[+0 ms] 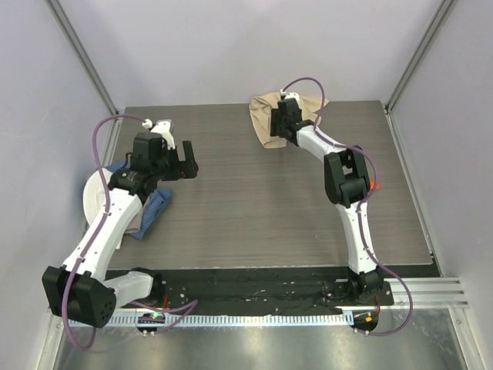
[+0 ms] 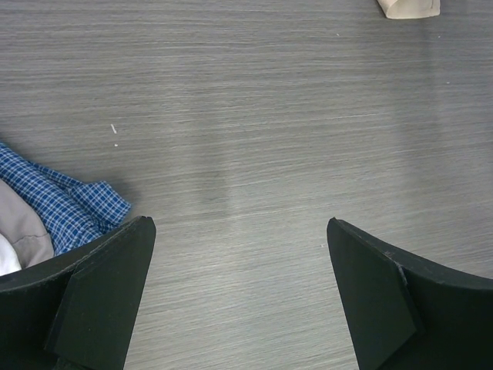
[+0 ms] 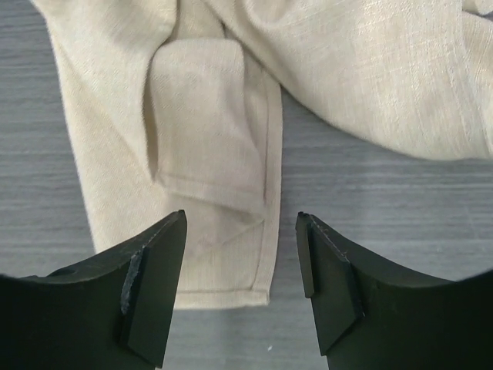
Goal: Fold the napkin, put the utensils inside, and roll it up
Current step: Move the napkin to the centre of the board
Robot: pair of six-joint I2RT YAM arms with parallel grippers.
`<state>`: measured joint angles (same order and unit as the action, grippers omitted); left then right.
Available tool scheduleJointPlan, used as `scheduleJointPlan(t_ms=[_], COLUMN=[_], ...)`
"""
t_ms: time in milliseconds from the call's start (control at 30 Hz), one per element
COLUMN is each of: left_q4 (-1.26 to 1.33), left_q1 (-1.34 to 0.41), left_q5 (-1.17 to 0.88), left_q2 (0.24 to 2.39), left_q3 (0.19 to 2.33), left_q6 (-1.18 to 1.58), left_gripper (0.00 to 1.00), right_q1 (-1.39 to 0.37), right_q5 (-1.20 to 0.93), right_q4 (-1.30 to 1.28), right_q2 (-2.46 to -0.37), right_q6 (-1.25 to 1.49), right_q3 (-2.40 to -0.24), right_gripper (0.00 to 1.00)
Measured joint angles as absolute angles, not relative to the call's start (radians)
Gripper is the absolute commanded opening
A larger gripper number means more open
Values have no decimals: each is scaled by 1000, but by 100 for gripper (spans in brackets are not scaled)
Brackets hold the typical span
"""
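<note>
The beige napkin (image 1: 264,116) lies crumpled at the far edge of the table. My right gripper (image 1: 280,127) hovers over it. In the right wrist view the napkin (image 3: 200,139) shows loose folds, and its hemmed corner lies between the open jaws of the right gripper (image 3: 241,220), which hold nothing. My left gripper (image 1: 179,165) hangs wide open and empty over bare table at the left. Its wrist view shows the left gripper (image 2: 239,223) over bare wood and a napkin corner (image 2: 408,8) far off. Of the utensils, only a sliver of orange (image 1: 375,186) shows by the right arm's elbow.
A blue checked cloth (image 1: 154,210) lies bunched at the table's left side, beside a white plate (image 1: 94,196) that is partly under the left arm. That blue cloth (image 2: 65,199) also reaches the left edge of the left wrist view. Grey walls close in the table on three sides.
</note>
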<state>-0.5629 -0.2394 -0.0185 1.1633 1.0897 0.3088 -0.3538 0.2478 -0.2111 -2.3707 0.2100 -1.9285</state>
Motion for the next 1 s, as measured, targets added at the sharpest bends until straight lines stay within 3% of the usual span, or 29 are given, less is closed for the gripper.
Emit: scheduleJointPlan(t_ms=[100, 300, 800, 833, 933, 1000], left_q4=[-566, -574, -581, -581, -581, -581], left_q1=[-239, -239, -239, -239, -239, -239], left_q5=[-19, -19, -18, -19, -18, -18], left_q2=[1170, 1192, 1211, 1211, 1211, 1211], left_q3=[1090, 1090, 1090, 1090, 1090, 1090], left_q6=[306, 306, 306, 306, 306, 306], left_gripper=[100, 100, 100, 100, 100, 100], right_q1=[-337, -313, -308, -307, -307, -308], right_q5=[235, 178, 83, 83, 76, 67], right_q4=[-215, -217, -221, -221, -227, -232], right_q2=[-2420, -2479, -2531, -2535, -2536, -2536], right_q6=[203, 184, 163, 163, 160, 161], right_q3=[-1991, -2067, -2116, -2117, -2124, -2125], right_gripper=[63, 47, 47, 34, 11, 7])
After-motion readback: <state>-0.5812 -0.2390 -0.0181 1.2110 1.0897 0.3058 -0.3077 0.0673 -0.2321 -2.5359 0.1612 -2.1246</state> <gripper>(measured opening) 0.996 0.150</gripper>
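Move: Low over the napkin's near strip, the right hand has the strip's small inner fold about 3 cm ahead, 1 cm to its left and 4 cm below. The napkin's middle lies roughly 9 cm ahead and 1 cm to the right, also 4 cm below. The orange spoon is some 17 cm back and 23 cm to the right. From the left hand the napkin is about 36 cm ahead, 25 cm right and 20 cm down. Reaching about 3 cm forward over the near strip, the right hand partly narrows its half-open fingers, then sinks to the cloth, nearly 3 cm lower in all, edging slightly left and turning a little counter-clockwise. There the fingertips close and pinch the end of the inner fold. The left hand, wide open, lowers about 2 cm over bare board. ##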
